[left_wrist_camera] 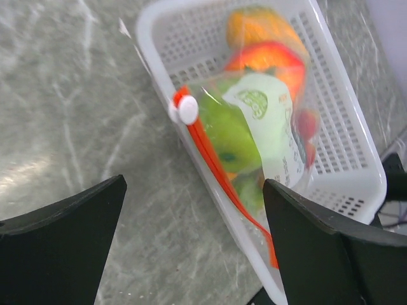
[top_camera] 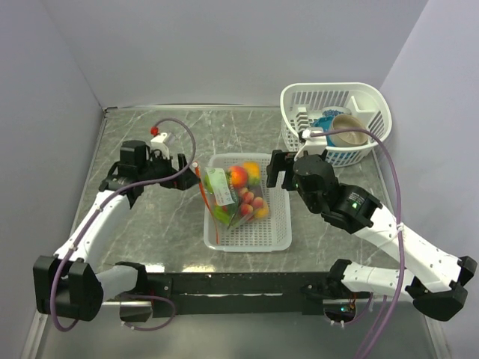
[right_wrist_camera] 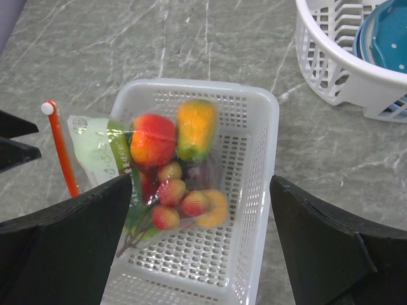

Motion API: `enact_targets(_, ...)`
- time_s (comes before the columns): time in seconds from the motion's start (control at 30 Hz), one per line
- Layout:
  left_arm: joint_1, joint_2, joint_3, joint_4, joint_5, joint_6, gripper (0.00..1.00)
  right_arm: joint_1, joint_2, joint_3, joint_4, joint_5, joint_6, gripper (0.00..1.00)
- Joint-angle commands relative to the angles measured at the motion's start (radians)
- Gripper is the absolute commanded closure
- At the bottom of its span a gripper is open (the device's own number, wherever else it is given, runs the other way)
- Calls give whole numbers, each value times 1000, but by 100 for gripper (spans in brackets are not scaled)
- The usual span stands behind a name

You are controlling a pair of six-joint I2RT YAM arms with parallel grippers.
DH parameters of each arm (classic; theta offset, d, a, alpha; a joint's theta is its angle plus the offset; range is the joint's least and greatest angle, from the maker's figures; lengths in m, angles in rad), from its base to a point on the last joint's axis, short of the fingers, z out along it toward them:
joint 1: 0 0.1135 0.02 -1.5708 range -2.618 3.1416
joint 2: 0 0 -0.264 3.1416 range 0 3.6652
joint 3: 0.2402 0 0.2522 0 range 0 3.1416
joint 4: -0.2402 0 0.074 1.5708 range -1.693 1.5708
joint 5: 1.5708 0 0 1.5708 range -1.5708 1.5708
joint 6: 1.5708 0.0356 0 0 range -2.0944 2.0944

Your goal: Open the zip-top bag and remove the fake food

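The zip-top bag lies in a white slotted tray, its orange-red zip strip draped over the tray's left rim. The fake food is inside the bag: red, orange, yellow and green pieces. My left gripper is open and empty just left of the strip's far end. In the left wrist view the gripper frames the strip and its white slider. My right gripper is open and empty above the tray's far right corner. In its view the gripper frames the food.
A white round basket at the back right holds a blue bowl and a beige bowl. A small white and red fitting sits on top of the left gripper. Walls close in the left, back and right sides.
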Motion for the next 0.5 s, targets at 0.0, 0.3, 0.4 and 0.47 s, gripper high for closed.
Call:
enact_targets(0.0,-31,31,-11,60,90,-1,5,1,-26,-20,24,35,18,3)
enact_targets(0.3,-65,144,35,97,102,8,43,3,-26,-31,18,40,38,3)
enact_targets(0.4,-68,181,47,129,111,-1,56,3,-29,-35,15,38,41,4)
enact_targets(0.47,-68,192,66,137,118,-10,70,3,-29,-32,7,37,43,4)
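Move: The bag's red strip, at the spot a little below its white knob, lies about 4 cm to the right of the open left hand, straight ahead counting as 0, and some 5 cm below. From the same hand the knob is roughly 3 cm ahead, 2 cm right and 4 cm down; the bag's white label about 8 cm right and 2 cm back, the red mango 13 cm right and level with it. From the right hand that strip spot is about 20 cm left, 4 cm ahead and 16 cm lower. The left hand goes down and to its right in about equal parts, some 5 cm in all, towards the upper part of the red strip just below the white knob, its fingers tipping slightly further down and swinging about 5 degrees clockwise. Over the second half of that travel the wide-open fingers close to less than half their opening, their tips arriving right at the strip, though a firm pinch on it can't yet be seen. ##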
